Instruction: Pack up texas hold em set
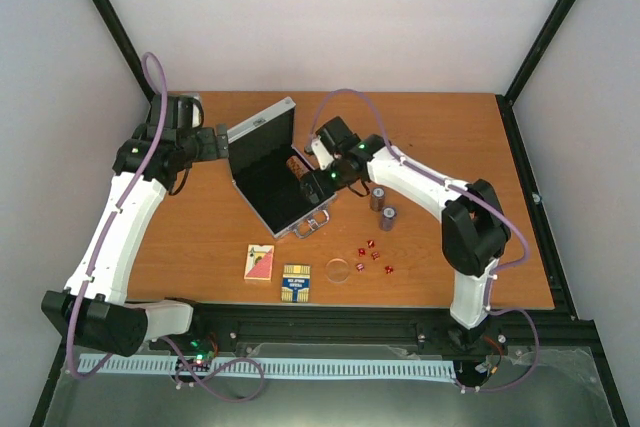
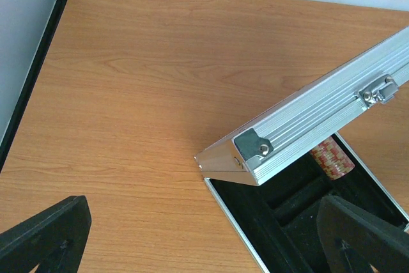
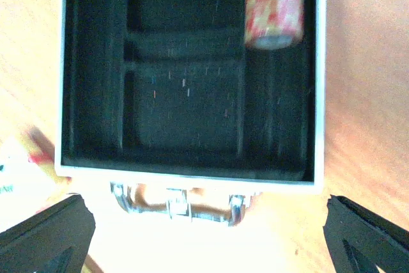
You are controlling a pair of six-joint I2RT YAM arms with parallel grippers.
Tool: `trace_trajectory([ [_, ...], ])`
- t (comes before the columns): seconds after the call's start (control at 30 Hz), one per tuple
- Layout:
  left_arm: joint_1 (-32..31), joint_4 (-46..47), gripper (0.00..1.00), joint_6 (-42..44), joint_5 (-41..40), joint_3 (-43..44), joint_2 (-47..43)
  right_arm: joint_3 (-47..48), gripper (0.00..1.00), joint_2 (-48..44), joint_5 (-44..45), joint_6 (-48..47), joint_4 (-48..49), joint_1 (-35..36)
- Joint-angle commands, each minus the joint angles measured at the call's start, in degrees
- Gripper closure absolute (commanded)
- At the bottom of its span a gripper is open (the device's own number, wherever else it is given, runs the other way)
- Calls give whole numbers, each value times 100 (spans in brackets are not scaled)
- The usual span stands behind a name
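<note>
The silver case (image 1: pixel 262 185) stands open mid-table, black-lined, its lid (image 1: pixel 262 127) raised at the far left. One red-and-cream chip stack (image 3: pixel 273 4) lies in the case's right slot. My right gripper (image 3: pixel 206 222) hovers open over the handle (image 3: pixel 172 206) end, holding nothing. My left gripper (image 2: pixel 201 222) is open beside the lid's corner (image 2: pixel 249 151), apart from it. On the table lie two dark chip stacks (image 1: pixel 383 207), red dice (image 1: pixel 372 252), a clear disc (image 1: pixel 338 269), a red-white deck (image 1: pixel 259 262) and a blue-yellow deck (image 1: pixel 296 282).
The wooden table (image 1: pixel 440 137) is framed by black rails, with white walls behind. The decks, disc and dice lie toward the near edge. The right arm (image 1: pixel 430 187) reaches over the standing chip stacks.
</note>
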Motion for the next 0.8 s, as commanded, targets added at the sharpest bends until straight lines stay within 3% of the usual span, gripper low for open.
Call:
trace_trajectory([
  [0.0, 7, -3, 0, -65, -49, 25, -63, -253, 0, -197, 694, -107, -950, 467],
  [0.37, 7, -185, 0, -112, -131, 148, -299, 46, 0, -33, 1170, 813, -1024, 1600],
  [0.77, 9, -194, 0, -55, 147, 678, -720, 1343, 0, 896, 1911, 2967, -1533, 2673],
])
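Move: The red-and-white card box lies roughly 14 cm back and 14 cm to the left of the open right hand, about 10 cm below it. The blue card box is some 19 cm back and 6 cm left. The case handle is about 5 cm back and 3 cm left; the chip roll inside the case is some 9 cm ahead and 7 cm left. From the left hand, the red-and-white card box is about 14 cm back, 6 cm right and 26 cm below. With nothing between its open fingers, the right hand heads from above the case's handle side towards the red-and-white card box. It goes back about 12 cm, dipping a little at first, and swings some 8 cm left mostly in the later part, the fingers tilting about 10 degrees nearer to straight down. The left hand, open, rises about 3 cm near the end. ##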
